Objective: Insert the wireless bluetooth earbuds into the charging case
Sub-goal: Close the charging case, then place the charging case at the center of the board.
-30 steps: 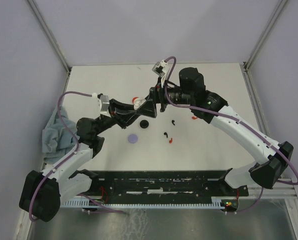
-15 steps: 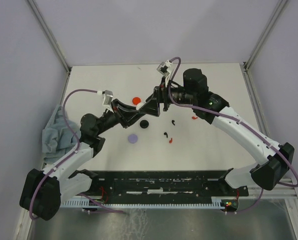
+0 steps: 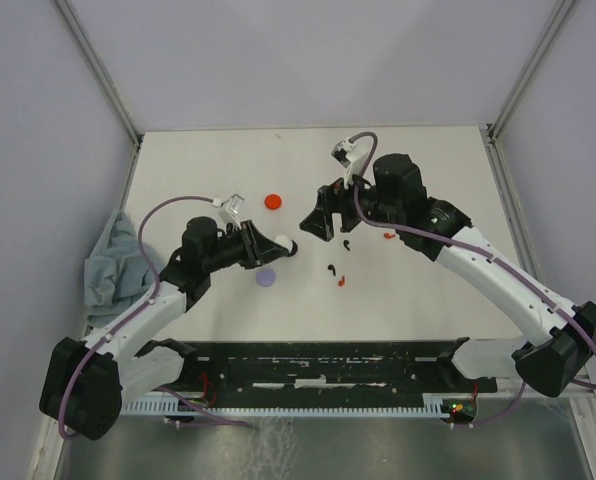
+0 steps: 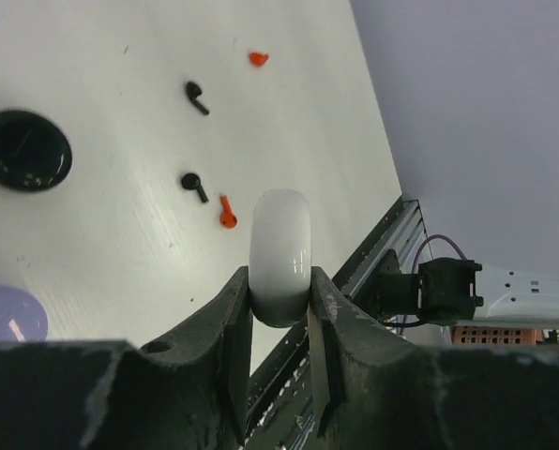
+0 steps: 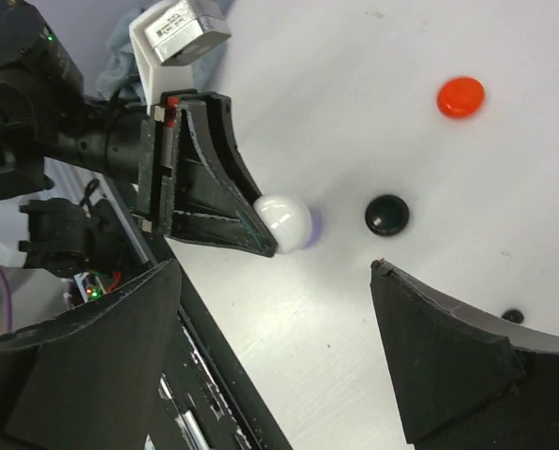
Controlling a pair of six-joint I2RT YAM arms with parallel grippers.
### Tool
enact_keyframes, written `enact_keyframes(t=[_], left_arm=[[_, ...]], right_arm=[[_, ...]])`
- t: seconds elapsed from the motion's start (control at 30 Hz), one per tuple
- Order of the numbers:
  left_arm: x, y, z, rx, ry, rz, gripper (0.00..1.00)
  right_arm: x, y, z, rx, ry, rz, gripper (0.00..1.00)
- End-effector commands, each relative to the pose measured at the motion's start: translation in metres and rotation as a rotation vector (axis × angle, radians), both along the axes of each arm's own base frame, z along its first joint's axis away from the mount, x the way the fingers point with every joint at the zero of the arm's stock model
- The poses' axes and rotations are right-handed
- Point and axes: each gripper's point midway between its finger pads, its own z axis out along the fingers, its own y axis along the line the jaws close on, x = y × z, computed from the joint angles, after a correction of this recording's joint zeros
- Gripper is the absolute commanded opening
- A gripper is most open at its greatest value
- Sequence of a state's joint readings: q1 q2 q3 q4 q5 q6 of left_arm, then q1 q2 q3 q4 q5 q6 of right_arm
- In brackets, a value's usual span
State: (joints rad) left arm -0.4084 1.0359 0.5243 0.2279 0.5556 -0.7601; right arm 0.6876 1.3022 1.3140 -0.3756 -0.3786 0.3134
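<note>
A white rounded charging case (image 4: 280,244) stands on edge between my left gripper's (image 4: 279,286) fingers, which are shut on it above the table; the top view shows the case (image 3: 276,243) just left of a black disc (image 3: 292,248). My right gripper (image 3: 321,216) hangs open a little to the right, apart from the case (image 5: 284,222), nothing between its fingers (image 5: 448,366). The earbuds lie loose on the table: two black ones (image 3: 346,243) (image 3: 332,268) and two red ones (image 3: 341,281) (image 3: 388,236). In the left wrist view a black earbud (image 4: 194,185) and a red one (image 4: 226,212) lie side by side.
A red disc (image 3: 272,201) lies at the back and a lavender disc (image 3: 267,278) sits just in front of my left gripper's fingers. A grey-blue cloth (image 3: 106,268) is bunched at the table's left edge. A black rail (image 3: 328,365) runs along the near edge.
The two grippers were close together at mid-table. My left gripper has moved toward the front and down with the white case, and my right gripper has drawn off to the right.
</note>
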Motion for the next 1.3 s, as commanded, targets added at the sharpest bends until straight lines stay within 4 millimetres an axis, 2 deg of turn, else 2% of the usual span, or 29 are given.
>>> enact_keyframes(t=[0.0,0.2,0.37,0.6,0.7,0.83,0.93,1.07,1.27], left_arm=[[-0.015,0.007,-0.045,0.082,0.256,0.035,0.14],[-0.023,0.006,-0.09,0.19,0.416,0.05,0.22],[-0.025,0.002,-0.121,0.269,0.519,0.062,0.28],[-0.026,0.002,-0.148,0.353,0.611,0.079,0.36],[-0.027,0.009,-0.157,0.396,0.647,0.109,0.39],[-0.029,0.023,-0.157,0.46,0.654,0.167,0.47],[-0.028,0.033,-0.149,0.491,0.639,0.215,0.57],[-0.028,0.048,-0.137,0.547,0.63,0.272,0.64],[-0.018,0.078,-0.109,0.626,0.602,0.429,0.72]], right_arm=[[0.009,-0.022,-0.02,-0.079,-0.019,-0.106,0.9],[0.009,-0.035,-0.048,-0.154,0.0,-0.146,0.9],[0.009,-0.041,-0.06,-0.2,0.006,-0.15,0.9],[0.008,-0.046,-0.075,-0.242,0.016,-0.158,0.9],[0.008,-0.048,-0.079,-0.252,0.019,-0.16,0.9],[0.007,-0.051,-0.08,-0.263,0.013,-0.164,0.9],[0.008,-0.054,-0.08,-0.276,0.01,-0.174,0.9],[0.009,-0.059,-0.08,-0.293,-0.003,-0.19,0.9],[0.016,-0.074,-0.083,-0.349,-0.025,-0.259,0.92]])
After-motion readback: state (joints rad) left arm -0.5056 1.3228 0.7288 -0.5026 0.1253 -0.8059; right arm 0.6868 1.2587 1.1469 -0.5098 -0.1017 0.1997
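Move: Gripped in the left fingers, the white case is bound for a bare table spot about 4 cm back, 1 cm left and 16 cm below that hand. The purple case lies roughly 1 cm back and 5 cm left of the hand, the black case 6 cm forward and 1 cm right, both about 17 cm down. From the right hand, that spot is around 5 cm back, 8 cm left and 28 cm below. Lowering the white case about 15 cm and slightly back to the table beside the purple case, the left hand tips its fingers some 40 degrees further downward, opens them wide to let go, then draws off left and upward. The open right hand sinks about 9 cm while moving about 6 cm right, away from the white case. ##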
